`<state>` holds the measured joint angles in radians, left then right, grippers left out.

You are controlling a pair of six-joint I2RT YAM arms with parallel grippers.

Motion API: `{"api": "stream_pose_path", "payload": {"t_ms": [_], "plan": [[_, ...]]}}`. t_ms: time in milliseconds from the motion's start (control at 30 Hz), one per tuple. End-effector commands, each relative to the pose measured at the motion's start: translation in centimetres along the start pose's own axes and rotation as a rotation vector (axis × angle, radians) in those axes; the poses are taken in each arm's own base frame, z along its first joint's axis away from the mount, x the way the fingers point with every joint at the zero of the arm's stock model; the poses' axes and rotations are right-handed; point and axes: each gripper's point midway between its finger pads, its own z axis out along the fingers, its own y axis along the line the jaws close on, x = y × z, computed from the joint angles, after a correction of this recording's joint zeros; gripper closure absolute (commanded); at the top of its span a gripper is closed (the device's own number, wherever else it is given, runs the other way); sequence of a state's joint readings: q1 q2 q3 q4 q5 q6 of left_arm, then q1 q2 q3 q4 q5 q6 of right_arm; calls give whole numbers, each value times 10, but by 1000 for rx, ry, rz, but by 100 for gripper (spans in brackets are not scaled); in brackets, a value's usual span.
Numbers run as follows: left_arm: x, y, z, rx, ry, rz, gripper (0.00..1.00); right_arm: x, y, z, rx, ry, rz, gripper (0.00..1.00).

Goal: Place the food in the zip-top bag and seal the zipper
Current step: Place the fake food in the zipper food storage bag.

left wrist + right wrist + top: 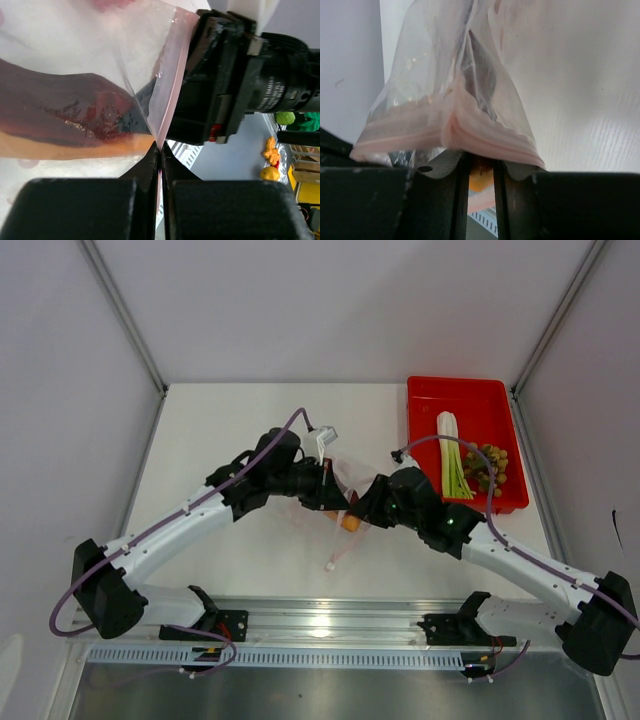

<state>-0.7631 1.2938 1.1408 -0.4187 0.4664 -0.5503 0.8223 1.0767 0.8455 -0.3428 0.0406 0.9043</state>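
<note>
The clear zip-top bag [343, 476] hangs between my two grippers above the table. My left gripper [328, 492] [160, 146] is shut on the bag's pink zipper edge [172, 75]. Through the plastic [75, 50] the dark-red, orange-skinned wedge [75, 125] shows. My right gripper [362, 508] [481, 157] is shut on that wedge [481, 180] [350, 523], and the bag's mouth [435, 80] drapes over its fingertips, with the pink zipper band [405, 132] folded across them. The leek stalk [452, 455] and the grapes [490, 468] lie in the red tray.
The red tray [430, 400] stands at the back right corner, close behind the right arm. A thin pink strip with a white end [332, 562] hangs down towards the table below the grippers. A metal rail [330, 625] runs along the near edge.
</note>
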Motion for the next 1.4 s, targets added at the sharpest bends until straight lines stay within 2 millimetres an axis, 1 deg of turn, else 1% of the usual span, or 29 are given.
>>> {"api": "stream_pose_path", "payload": {"t_ms": [0, 67, 133, 233, 267, 333, 367, 400, 433, 467, 533, 633, 667, 700, 767, 800, 867, 900, 933, 967, 1000, 1033, 1067, 1100, 1133, 1200, 1300, 1333, 1367], "plan": [[-5, -23, -6, 76, -28, 11, 99, -31, 33, 5, -74, -135, 43, 100], [-4, -25, -7, 82, -27, 10, 99, -31, 33, 11, -74, -149, 41, 100], [-4, -27, -9, 94, -30, 7, 100, -27, 29, 19, -56, -139, 34, 100], [-5, -29, -11, 95, -41, 10, 99, -19, 25, 28, -55, -118, 20, 94], [-5, -29, -11, 93, -41, 10, 99, -14, 25, 30, -59, -99, 18, 81], [-5, -28, -11, 89, -41, 10, 100, -12, 24, 31, -58, -83, 5, 62], [-5, -27, -11, 86, -41, 8, 100, -10, 23, 31, -52, -75, -6, 49], [-3, -27, -10, 84, -38, 7, 99, -10, 24, 29, -54, -75, -17, 45], [-4, -26, -10, 81, -40, 8, 99, -10, 20, 28, -38, -69, -25, 41], [-4, -24, -10, 72, -40, 6, 100, -10, 20, 24, -37, -73, -30, 34], [-3, -21, -9, 60, -39, 10, 100, -14, 18, 20, -26, -90, -48, 30], [-5, -14, -9, 22, -47, 20, 100, -17, 15, 6, -13, -100, -65, 29], [-2, -11, -9, 8, -41, 19, 99, -18, 16, 3, -19, -103, -67, 30], [-4, -8, -9, -9, -48, 26, 99, -21, 19, -6, -37, -117, -67, 30], [-4, -6, -11, -25, -49, 33, 100, -21, 17, -16, -33, -117, -71, 32], [-5, -2, -11, -40, -52, 33, 99, -24, 21, -26, -56, -133, -70, 33], [-4, 0, -11, -48, -52, 39, 99, -23, 18, -38, -58, -128, -85, 36], [-4, 2, -10, -53, -49, 37, 100, -26, 22, -51, -84, -146, -90, 37], [-4, 2, -10, -54, -47, 39, 99, -25, 17, -58, -70, -140, -95, 39], [-3, 4, -9, -57, -45, 40, 99, -29, 15, -66, -64, -162, -108, 39], [-1, 7, -9, -63, -40, 37, 99, -35, 15, -81, -75, -198, -106, 40], [-1, 7, -9, -64, -41, 36, 99, -35, 5, -88, -34, -201, -115, 40], [0, 10, -8, -69, -38, 33, 99, -47, -3, -98, 5, -260, -130, 40], [1, 11, -7, -69, -37, 32, 99, -50, -16, -108, 54, -285, -138, 40], [0, 11, -7, -67, -40, 33, 99, -58, -26, -113, 102, -318, -144, 39], [0, 12, -6, -64, -36, 31, 99, -77, -53, -126, 237, -390, -161, 38], [1, 11, -6, -59, -35, 33, 99, -92, -71, -132, 328, -407, -198, 33], [1, 11, -7, -58, -36, 35, 100, -103, -85, -132, 383, -422, -179, 31], [2, 11, -7, -58, -33, 36, 99, -107, -88, -129, 389, -416, -174, 29]]}}
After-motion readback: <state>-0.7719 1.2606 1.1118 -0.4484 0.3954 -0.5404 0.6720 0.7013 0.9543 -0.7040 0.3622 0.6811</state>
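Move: The right hand, already at the mouth of the zipper food storage bag, holds the near end of the hot dog, whose middle is about 4 cm ahead, 5 cm to its left and 4 cm below. The bag's middle lies some 7 cm ahead, 7 cm left and 10 cm below, while the celery stands roughly 26 cm ahead, 28 cm right and 17 cm down. From the left hand, which pinches the bag's edge, the hot dog's middle is about 4 cm ahead, 2 cm left and 9 cm below. The right hand pushes the hot dog about 3 cm farther left, forward and down into the bag, and opens its fingers to let go of it. It then backs up out of the bag's mouth, rising some 10 cm, and swings about 17 cm to the right towards the red tray, fingers tipping up and turning clockwise, while the left hand keeps its pinch on the bag's edge nearly in place. ##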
